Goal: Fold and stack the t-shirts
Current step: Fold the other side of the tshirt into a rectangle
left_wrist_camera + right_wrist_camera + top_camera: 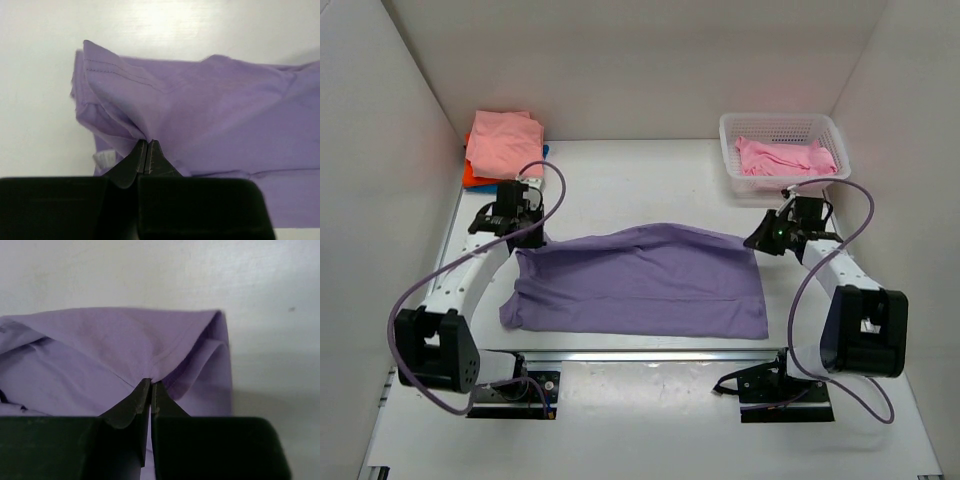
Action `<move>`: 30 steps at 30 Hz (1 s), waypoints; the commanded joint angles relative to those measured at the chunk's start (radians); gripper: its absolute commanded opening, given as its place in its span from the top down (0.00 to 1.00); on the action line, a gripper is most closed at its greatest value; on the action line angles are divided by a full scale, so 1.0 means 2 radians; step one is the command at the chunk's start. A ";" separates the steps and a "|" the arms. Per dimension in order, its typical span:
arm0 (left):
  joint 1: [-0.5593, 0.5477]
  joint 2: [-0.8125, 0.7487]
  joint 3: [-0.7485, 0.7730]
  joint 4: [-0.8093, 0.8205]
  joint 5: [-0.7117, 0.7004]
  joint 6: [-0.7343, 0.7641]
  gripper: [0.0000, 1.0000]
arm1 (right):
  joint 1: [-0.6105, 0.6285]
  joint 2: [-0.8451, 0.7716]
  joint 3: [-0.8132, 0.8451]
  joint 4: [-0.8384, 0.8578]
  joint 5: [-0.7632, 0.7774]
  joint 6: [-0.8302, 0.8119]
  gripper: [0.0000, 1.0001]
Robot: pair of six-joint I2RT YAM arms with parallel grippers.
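Observation:
A lavender-purple t-shirt (640,282) lies spread across the middle of the table. My left gripper (527,236) is shut on its far left corner, and the cloth (200,110) puckers up into the pinched tips (148,142). At the far right corner my right gripper (756,240) is shut on a fold of the same shirt (115,345), which bunches at the fingertips (151,382). A stack of folded t-shirts (505,143), salmon-pink on top of orange-red and blue, sits at the back left. A brighter pink t-shirt (785,156) lies crumpled in the basket.
A white plastic mesh basket (782,127) stands at the back right. White walls close in the table on the left, back and right. Both arms' cables loop above the shirt's outer edges.

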 commanded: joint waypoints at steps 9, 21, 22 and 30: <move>-0.009 -0.124 -0.101 -0.037 -0.065 -0.008 1.00 | -0.040 -0.111 -0.078 -0.050 0.002 -0.019 1.00; -0.018 -0.200 -0.152 -0.054 -0.067 -0.021 1.00 | -0.063 -0.167 -0.118 -0.111 0.000 -0.027 1.00; -0.021 -0.202 -0.152 -0.057 -0.066 -0.020 1.00 | -0.060 -0.167 -0.116 -0.115 0.000 -0.029 1.00; -0.021 -0.237 -0.153 -0.061 -0.085 -0.029 0.48 | -0.023 -0.279 -0.113 -0.193 0.028 0.013 0.50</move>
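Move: Both hands already hold the shirt's lifted far edge, one near each side; the inner edge of the near-side fold lies about 11 cm back of the left hand and 12 cm below, and about 13 cm back of the right and 9 below, roughly in line sideways. The shirt's near edge is some 22 cm back of the left hand. The folded stack stands about 30 cm ahead and 13 left of the left hand; the basket is about 28 cm ahead and 12 right of the right hand. Still pinching the purple shirt's raised far edge near its two ends, both hands draw it back towards the robot and over the shirt's middle to the near-side fold, some 10 cm with the left hand and 12 with the right, sinking only about 2 cm and slowing as they go, the left easing a little to its left, the right swinging about 3 cm to its right and then returning. Close to the end of the pull, still well above the table, both open about halfway and let go of the cloth, the left slightly sooner, and begin to rise a little while the right wrist tips up to about 10 degrees further down. ##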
